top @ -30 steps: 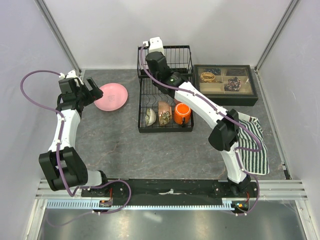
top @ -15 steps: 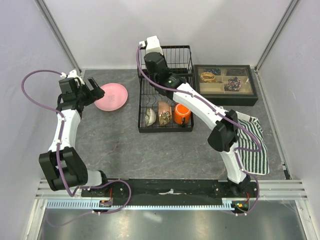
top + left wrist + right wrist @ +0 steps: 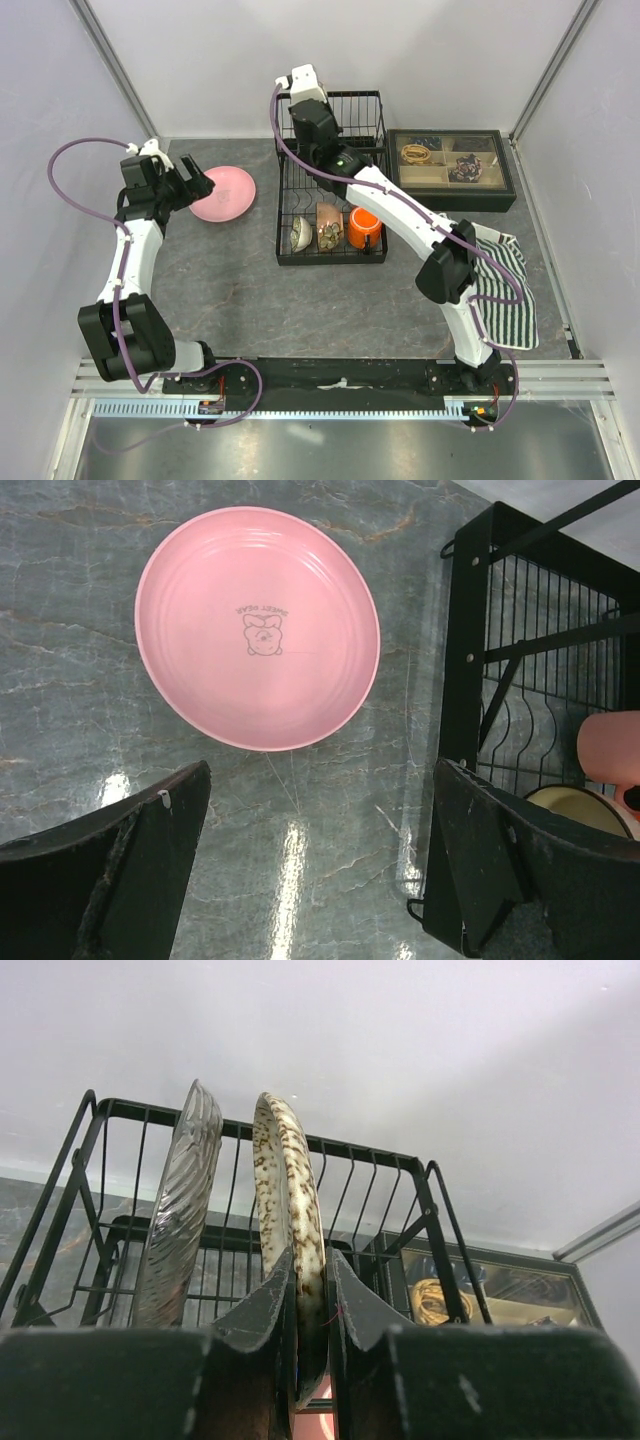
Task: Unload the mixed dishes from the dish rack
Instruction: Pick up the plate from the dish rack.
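The black wire dish rack (image 3: 281, 232) stands mid-table. My right gripper (image 3: 308, 1260) is shut on the rim of a cream, brown-speckled plate (image 3: 285, 1165) that it is lifting on edge out of the rack's upright back section (image 3: 375, 1150). To the plate's left stands a clear ribbed plate (image 3: 180, 1210). The lower basket holds a small pale bowl (image 3: 301, 236), a brown patterned bowl (image 3: 329, 228) and an orange mug (image 3: 363, 227). A pink mug (image 3: 608, 748) shows through the wires. The pink plate (image 3: 257, 627) lies flat on the table left of the rack, and my left gripper (image 3: 320, 775) hovers open just short of it, holding nothing.
A dark compartmented tray of trinkets (image 3: 452, 168) sits right of the rack. A striped cloth (image 3: 505, 290) lies under the right arm near the right wall. Enclosure walls close in the back and both sides.
My right gripper, holding the speckled plate, has shifted a little up and toward the back. The left gripper edged slightly toward the pink plate, still open.
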Robot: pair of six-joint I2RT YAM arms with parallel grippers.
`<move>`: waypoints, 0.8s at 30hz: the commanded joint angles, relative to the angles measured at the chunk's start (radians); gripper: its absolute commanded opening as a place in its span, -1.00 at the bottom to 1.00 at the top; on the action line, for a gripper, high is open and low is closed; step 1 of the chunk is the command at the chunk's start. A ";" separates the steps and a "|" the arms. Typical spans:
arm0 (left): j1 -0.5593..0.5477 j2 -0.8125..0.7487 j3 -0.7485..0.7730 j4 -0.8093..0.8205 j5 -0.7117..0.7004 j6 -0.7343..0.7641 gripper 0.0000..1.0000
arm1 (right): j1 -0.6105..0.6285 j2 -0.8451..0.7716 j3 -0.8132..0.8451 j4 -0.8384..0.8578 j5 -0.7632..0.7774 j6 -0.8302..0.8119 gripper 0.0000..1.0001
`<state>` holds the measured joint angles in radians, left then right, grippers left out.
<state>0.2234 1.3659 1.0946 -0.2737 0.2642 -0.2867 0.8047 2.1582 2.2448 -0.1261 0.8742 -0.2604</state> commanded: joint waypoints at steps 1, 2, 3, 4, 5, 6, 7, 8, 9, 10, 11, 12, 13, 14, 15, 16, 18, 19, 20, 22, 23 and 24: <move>-0.019 -0.030 0.045 0.048 0.067 0.087 0.97 | -0.001 -0.125 0.018 0.111 0.034 -0.059 -1.00; -0.024 -0.027 0.062 0.047 0.084 0.099 0.97 | -0.002 -0.138 0.010 0.111 0.032 -0.060 -1.00; -0.033 -0.025 0.073 0.045 0.092 0.130 0.97 | -0.001 -0.150 -0.007 0.109 0.028 -0.063 -1.00; -0.038 -0.028 0.082 0.045 0.105 0.148 0.97 | -0.001 -0.178 -0.014 0.106 0.020 -0.063 -1.00; -0.039 -0.030 0.099 0.045 0.154 0.170 0.97 | -0.001 -0.196 -0.027 0.102 0.011 -0.065 -1.00; -0.047 -0.033 0.109 0.047 0.176 0.193 0.97 | -0.001 -0.213 -0.048 0.095 0.008 -0.066 -1.00; -0.048 -0.037 0.119 0.045 0.197 0.239 0.97 | -0.001 -0.248 -0.059 0.080 -0.007 -0.066 -1.00; -0.048 -0.042 0.138 0.045 0.257 0.262 0.97 | -0.001 -0.268 -0.071 0.074 -0.014 -0.063 -1.00; -0.050 -0.050 0.148 0.047 0.280 0.282 0.97 | -0.001 -0.288 -0.098 0.068 -0.021 -0.063 -1.00; -0.050 -0.051 0.159 0.047 0.311 0.326 0.97 | 0.001 -0.331 -0.114 0.059 -0.035 -0.062 -1.00; -0.050 -0.057 0.175 0.045 0.384 0.346 0.97 | -0.002 -0.354 -0.131 0.045 -0.049 -0.059 -1.00; -0.050 -0.065 0.183 0.045 0.421 0.378 0.97 | -0.001 -0.375 -0.164 0.033 -0.067 -0.053 -1.00; -0.052 -0.076 0.192 0.045 0.458 0.392 0.97 | -0.002 -0.429 -0.184 0.014 -0.098 -0.043 -1.00; -0.052 -0.085 0.209 0.044 0.534 0.402 0.97 | -0.002 -0.457 -0.209 -0.007 -0.144 -0.030 -1.00; -0.052 -0.091 0.217 0.038 0.573 0.417 0.97 | -0.004 -0.483 -0.247 -0.024 -0.171 -0.002 -1.00; -0.052 -0.103 0.225 0.036 0.611 0.422 0.97 | -0.006 -0.524 -0.257 -0.076 -0.207 0.018 -1.00; -0.053 -0.116 0.243 0.039 0.714 0.425 0.97 | -0.010 -0.563 -0.299 -0.115 -0.317 0.073 -1.00; -0.053 -0.122 0.246 0.042 0.742 0.423 0.97 | -0.013 -0.595 -0.313 -0.154 -0.372 0.088 -1.00; -0.058 -0.139 0.248 0.044 0.789 0.423 0.97 | -0.015 -0.607 -0.330 -0.170 -0.412 0.105 -1.00; -0.071 -0.157 0.246 0.053 0.835 0.442 0.96 | -0.022 -0.636 -0.384 -0.200 -0.556 0.134 -1.00; -0.081 -0.181 0.240 0.054 0.845 0.452 0.96 | -0.025 -0.643 -0.401 -0.210 -0.595 0.142 -1.00; -0.100 -0.194 0.237 0.053 0.849 0.480 0.96 | -0.028 -0.647 -0.431 -0.216 -0.642 0.148 -1.00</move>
<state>0.1600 1.2358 1.3071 -0.2512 0.9504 0.0940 0.7856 1.5364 1.8900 -0.2939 0.5072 -0.1917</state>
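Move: The speckled plate is already pinched in the right fingers by its near edge, upright in the rack's upper tier. From the right hand, the ribbed plate stands about 5 cm left and 7 ahead at the same height, the pink mug some 28 cm below, 8 right and 2 back, and the open left gripper roughly 29 cm left, 11 back and 16 lower. From the left hand, the speckled plate is about 18 cm ahead, 29 right and 16 up; the pink plate lies 11 ahead, 2 left, 19 below. The speckled plate, kept in its steady pinch, is drawn up and back out of the upper tier by the right hand, about 12 cm each way and drifting some 7 cm right, the wrist swinging counter-clockwise late on. Meanwhile the left hand, fingers still wide open, rises and goes right, easing back later, its fingers tipping up and turning clockwise towards the held plate. ##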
